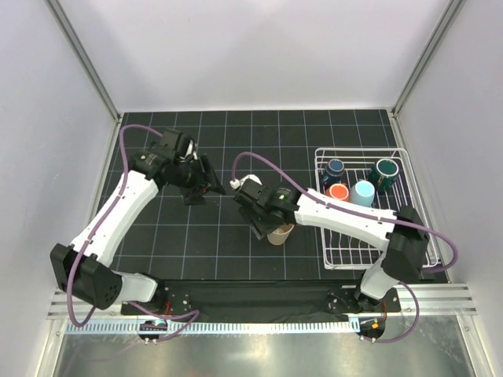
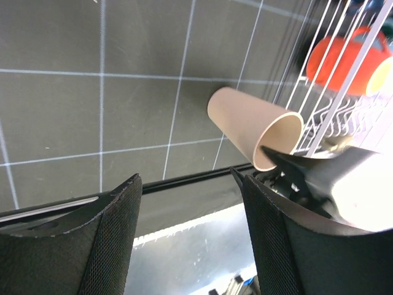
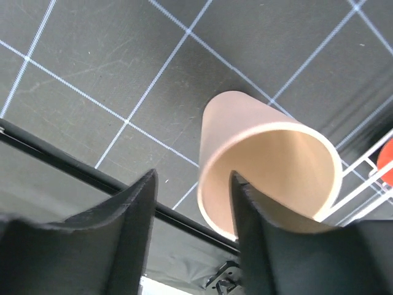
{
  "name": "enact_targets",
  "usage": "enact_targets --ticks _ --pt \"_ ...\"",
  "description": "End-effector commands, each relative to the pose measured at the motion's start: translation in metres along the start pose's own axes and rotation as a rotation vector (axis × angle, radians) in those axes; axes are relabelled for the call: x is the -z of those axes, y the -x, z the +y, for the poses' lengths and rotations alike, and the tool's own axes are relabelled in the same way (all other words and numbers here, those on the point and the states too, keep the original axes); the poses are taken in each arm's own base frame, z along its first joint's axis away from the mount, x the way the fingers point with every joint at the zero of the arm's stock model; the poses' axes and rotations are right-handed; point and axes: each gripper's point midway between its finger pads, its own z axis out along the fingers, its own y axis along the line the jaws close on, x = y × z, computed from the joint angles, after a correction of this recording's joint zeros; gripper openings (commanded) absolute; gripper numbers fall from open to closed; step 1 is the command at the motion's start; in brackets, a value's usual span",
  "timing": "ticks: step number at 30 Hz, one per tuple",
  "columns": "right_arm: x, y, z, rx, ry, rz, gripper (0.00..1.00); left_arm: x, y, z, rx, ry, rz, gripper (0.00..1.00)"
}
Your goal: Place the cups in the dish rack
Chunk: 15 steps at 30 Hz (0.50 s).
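Note:
The tall beige tumbler (image 1: pixel 280 234) (image 2: pixel 252 123) (image 3: pixel 270 153) stands mouth-up on the black grid mat, left of the dish rack (image 1: pixel 334 255). My right gripper (image 1: pixel 267 228) (image 3: pixel 193 178) is open over its rim. One finger is inside the mouth and the other outside, a gap away from the wall. My left gripper (image 1: pixel 206 185) (image 2: pixel 190 184) hovers open and empty further left. In the rack sit the navy cup (image 1: pixel 335 167), orange cup (image 1: pixel 339 192) (image 2: pixel 344 58), light blue mug (image 1: pixel 362 192) and dark teal mug (image 1: pixel 384 174).
The white wire rack (image 2: pixel 325 110) fills the right side of the mat, with its near half bare. A black rail (image 3: pixel 61 157) runs along the mat's near edge. Grey walls enclose the workspace on three sides.

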Motion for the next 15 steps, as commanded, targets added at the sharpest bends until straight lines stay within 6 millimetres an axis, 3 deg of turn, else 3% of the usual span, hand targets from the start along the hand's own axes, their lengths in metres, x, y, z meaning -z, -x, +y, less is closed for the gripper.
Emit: enact_targets --ticks 1,7,10,11,15 --pt "0.042 0.025 -0.017 -0.066 -0.014 -0.136 0.58 -0.003 0.003 -0.025 -0.035 -0.058 0.002 0.65" --pt "0.086 0.036 -0.071 -0.204 -0.076 -0.219 0.7 -0.021 -0.01 -0.048 -0.09 -0.076 0.07 0.65" --pt "0.098 0.032 -0.117 -0.349 -0.115 -0.21 0.71 -0.033 -0.02 -0.065 -0.141 -0.058 0.118 0.66" --pt "0.104 0.027 -0.141 -0.42 -0.147 -0.209 0.71 -0.039 -0.024 -0.073 -0.159 -0.056 0.138 0.66" --pt "0.119 0.018 -0.182 -0.534 -0.192 -0.237 0.72 -0.056 -0.038 -0.09 -0.209 -0.037 0.192 0.66"
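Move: Just up and to the left of the beige cup's centre hangs the right hand, already off it; the cup's middle lies about 4 cm to its right, 2 ahead and 6 below. In the rack, the orange cup is some 20 cm right and 11 ahead of this hand, the light blue cup about 27 right and 11 ahead, both roughly 7 below. From the left hand the beige cup is about 18 cm right, 4 back and 15 below. Pulling away from the freestanding beige cup, the right hand rises steeply, then sweeps right and forward towards the orange cup, reaching the rack's left rim well above it, turning clockwise some 30 degrees and opening wider. Meanwhile the left hand, fingers still open, travels about 10 cm right towards the beige cup, sinking only slightly. ##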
